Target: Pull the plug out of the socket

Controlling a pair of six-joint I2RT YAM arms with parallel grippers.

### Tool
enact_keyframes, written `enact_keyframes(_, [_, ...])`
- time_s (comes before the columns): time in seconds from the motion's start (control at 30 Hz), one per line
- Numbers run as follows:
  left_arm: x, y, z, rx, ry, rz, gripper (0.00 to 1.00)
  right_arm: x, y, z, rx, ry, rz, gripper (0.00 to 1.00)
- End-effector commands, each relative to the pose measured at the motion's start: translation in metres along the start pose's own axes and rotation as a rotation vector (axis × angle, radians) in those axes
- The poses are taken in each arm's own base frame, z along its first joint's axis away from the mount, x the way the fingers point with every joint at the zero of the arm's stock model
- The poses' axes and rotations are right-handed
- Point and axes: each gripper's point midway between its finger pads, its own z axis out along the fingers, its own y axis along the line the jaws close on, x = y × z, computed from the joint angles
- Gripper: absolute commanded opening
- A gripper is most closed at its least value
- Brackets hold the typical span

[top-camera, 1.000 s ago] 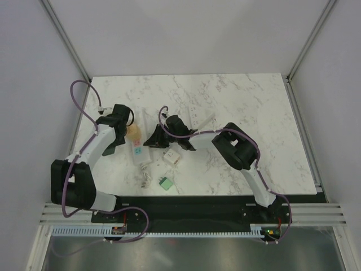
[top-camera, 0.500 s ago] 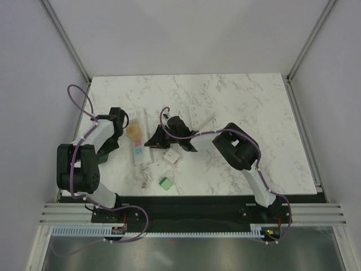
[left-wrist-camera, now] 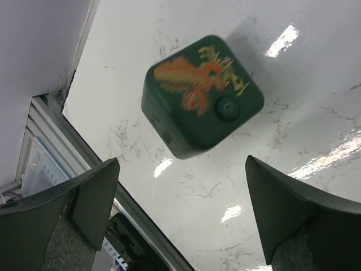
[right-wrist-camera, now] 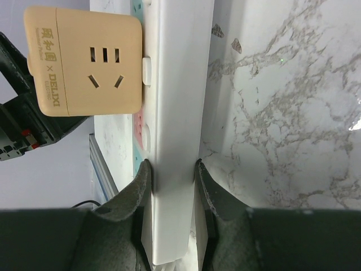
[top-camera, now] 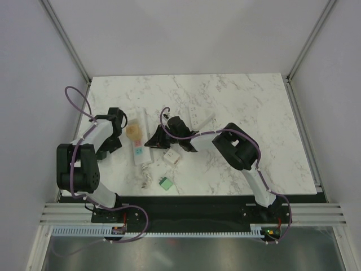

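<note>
The socket (right-wrist-camera: 180, 84), a long white strip with coloured outlet faces, lies on the marble left of centre (top-camera: 139, 148). My right gripper (right-wrist-camera: 172, 166) is shut across its narrow body from the right (top-camera: 153, 138). A beige cube adapter (right-wrist-camera: 84, 62) sits plugged into the strip's face (top-camera: 133, 131). A dark green cube plug (left-wrist-camera: 202, 96) with an orange dragon print lies free on the table, slightly blurred, apart from the strip. My left gripper (left-wrist-camera: 181, 169) stands wide open just short of it, touching nothing. The top view shows part of the green cube under the left arm.
A second white strip (top-camera: 197, 119) lies behind the right gripper. A white cube adapter (top-camera: 172, 157) and a small green plug (top-camera: 164, 183) sit nearer the front, beside the strip's short cord (top-camera: 145, 178). The table's left edge and rail (left-wrist-camera: 51, 130) run close to the left gripper.
The left gripper drew left, away from the strip, then opened wide and let go of the green cube. The right gripper kept its hold on the strip.
</note>
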Motion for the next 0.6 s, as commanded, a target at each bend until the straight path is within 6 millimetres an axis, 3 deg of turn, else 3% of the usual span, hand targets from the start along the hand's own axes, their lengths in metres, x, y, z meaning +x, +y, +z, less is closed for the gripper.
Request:
enact_keyframes(0.0, [-0.016, 0.002, -0.008, 0.011, -0.043, -0.09, 1.0, 0.008, -0.018, -0.004, 0.065, 0.012, -0.026, 0.0])
enact_keyframes(0.33, [-0.029, 0.003, -0.034, 0.142, -0.11, -0.177, 1.0, 0.01, -0.021, -0.002, 0.07, 0.021, -0.02, 0.0])
enact_keyframes(0.57, [-0.04, -0.013, -0.062, 0.379, -0.203, -0.192, 1.0, 0.009, -0.023, -0.001, 0.083, 0.02, -0.021, 0.0])
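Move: The orange plug, still on the power strip, stands about 10 cm ahead of the empty left hand and 12 cm to its right, at nearly the same height. The white plug sits some 8 cm beyond it; the green plug, already let go, is roughly 3 cm to the left hand's left and 4 cm below. From the right hand, which already grips the strip's side wall, the orange plug is some 5 cm ahead, 6 cm left and slightly above. The green plug is left behind as the left hand, fingers already wide open and staying so, pauses briefly, then rises some 4 cm while easing forward and right towards the strip. Its wrist tips back nearly 20 degrees, swinging the fingertips forward. The right hand stays put, still pinching the power strip. ##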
